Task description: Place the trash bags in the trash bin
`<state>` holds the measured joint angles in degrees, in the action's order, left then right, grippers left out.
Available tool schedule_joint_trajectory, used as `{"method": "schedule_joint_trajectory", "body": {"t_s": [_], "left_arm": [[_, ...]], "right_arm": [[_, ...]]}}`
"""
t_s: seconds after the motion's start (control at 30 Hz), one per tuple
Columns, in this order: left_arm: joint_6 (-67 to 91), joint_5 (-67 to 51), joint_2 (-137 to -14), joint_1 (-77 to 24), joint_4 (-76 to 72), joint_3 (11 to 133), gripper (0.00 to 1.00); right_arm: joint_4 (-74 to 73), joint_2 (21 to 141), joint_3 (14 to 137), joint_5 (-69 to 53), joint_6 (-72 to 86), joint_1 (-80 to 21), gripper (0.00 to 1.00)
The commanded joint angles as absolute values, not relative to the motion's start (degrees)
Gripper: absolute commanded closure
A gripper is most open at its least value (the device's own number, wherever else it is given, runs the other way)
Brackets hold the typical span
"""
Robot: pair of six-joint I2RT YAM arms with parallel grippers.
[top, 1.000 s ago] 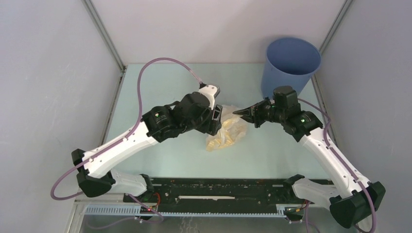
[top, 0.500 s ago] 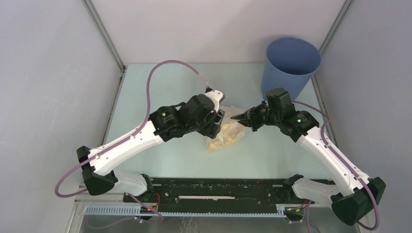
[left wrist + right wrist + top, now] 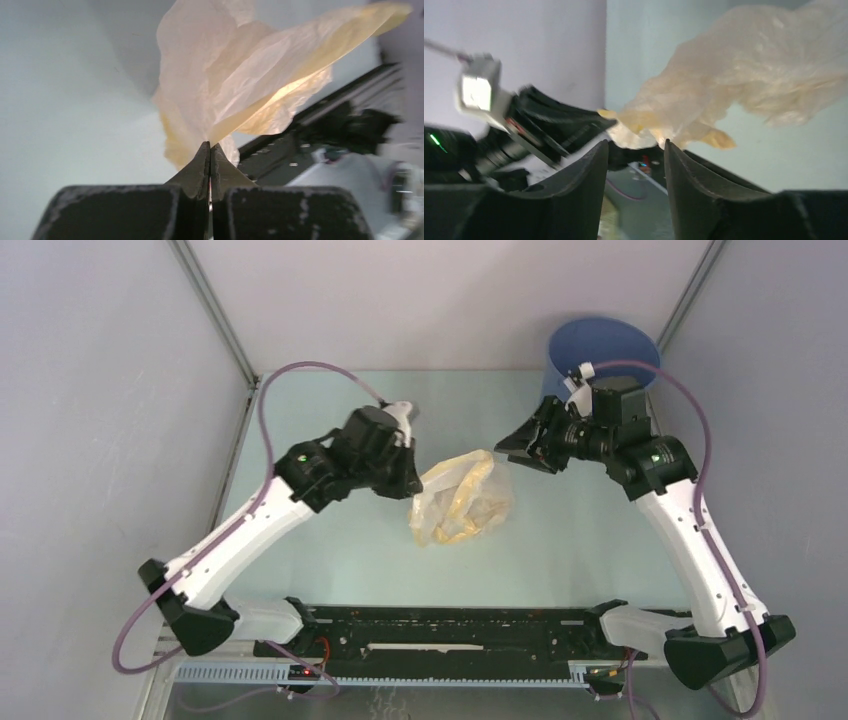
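Note:
The trash bag [image 3: 460,498], pale yellowish and crinkly, hangs spread out above the middle of the table. My left gripper [image 3: 414,484] is shut on its left edge; in the left wrist view the jaws [image 3: 210,146] are pressed together on a fold of the bag [image 3: 240,75]. My right gripper [image 3: 503,445] stands open just off the bag's upper right corner. The right wrist view shows empty space between its fingers [image 3: 636,143], with the bag [image 3: 744,75] beyond the tips. The blue trash bin [image 3: 598,338] stands at the back right, partly hidden behind the right arm.
Grey enclosure walls and metal corner posts [image 3: 215,315] close in the table on three sides. A black rail [image 3: 450,625] runs along the near edge between the arm bases. The left arm's pink cable [image 3: 300,370] loops over the back left.
The left gripper shut on the bag, drawing back slightly to the left. The right gripper opened and rose back toward the bin.

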<state>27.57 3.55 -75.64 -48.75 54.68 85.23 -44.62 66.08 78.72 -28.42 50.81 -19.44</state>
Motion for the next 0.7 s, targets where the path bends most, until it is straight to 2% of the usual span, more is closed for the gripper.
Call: {"method": "schedule_joint_trajectory", "body": {"t_s": [0.0,0.17,0.4,0.53,0.67], "left_arm": [[41.0,-14.4,-68.6,-40.8,47.5,81.3,1.0],[49.4,-20.5,-67.5,-36.1,41.7,80.1,1.0],[59.5,-25.9,-66.7,-33.2,34.5,77.6,1.0],[66.2,-28.6,-65.6,-32.5,27.8,75.2,1.0],[72.0,-30.4,-64.6,-32.0,21.7,73.8,1.0]], "right_arm": [[-57.4,66.1,85.4,-28.5,22.5,-21.5,0.43],[-52.2,60.1,75.9,-27.8,17.8,-29.1,0.35],[-41.8,55.2,64.0,-25.5,17.9,-35.5,0.07],[-31.9,51.7,56.7,-23.2,21.7,-37.8,0.03],[-20.0,50.7,51.0,-24.1,24.9,-38.3,0.04]]}}
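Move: The trash bag is pinched at one edge of its rim in the left fingers; its body hangs about 7 cm to that hand's right, 2 cm ahead and 6 cm below. The trash bin stands some 25 cm ahead of the left hand, 28 cm to its right and 8 cm lower. From the empty right hand the bag's middle is roughly 6 cm left, 2 cm back and 13 cm below, and the bin about 22 cm ahead, 15 cm right and 14 cm lower. The bag's rim stays pinched in the shut left fingers while that hand lifts it about 8 cm, rolling by some 45 degrees so that the fingertips swing up from steeply down to nearly level, pointing right. The right hand draws back and then sinks, about 9 cm each way, towards the bag's lower right edge; it turns counter-clockwise with tips rising and opens from half to almost fully wide. ##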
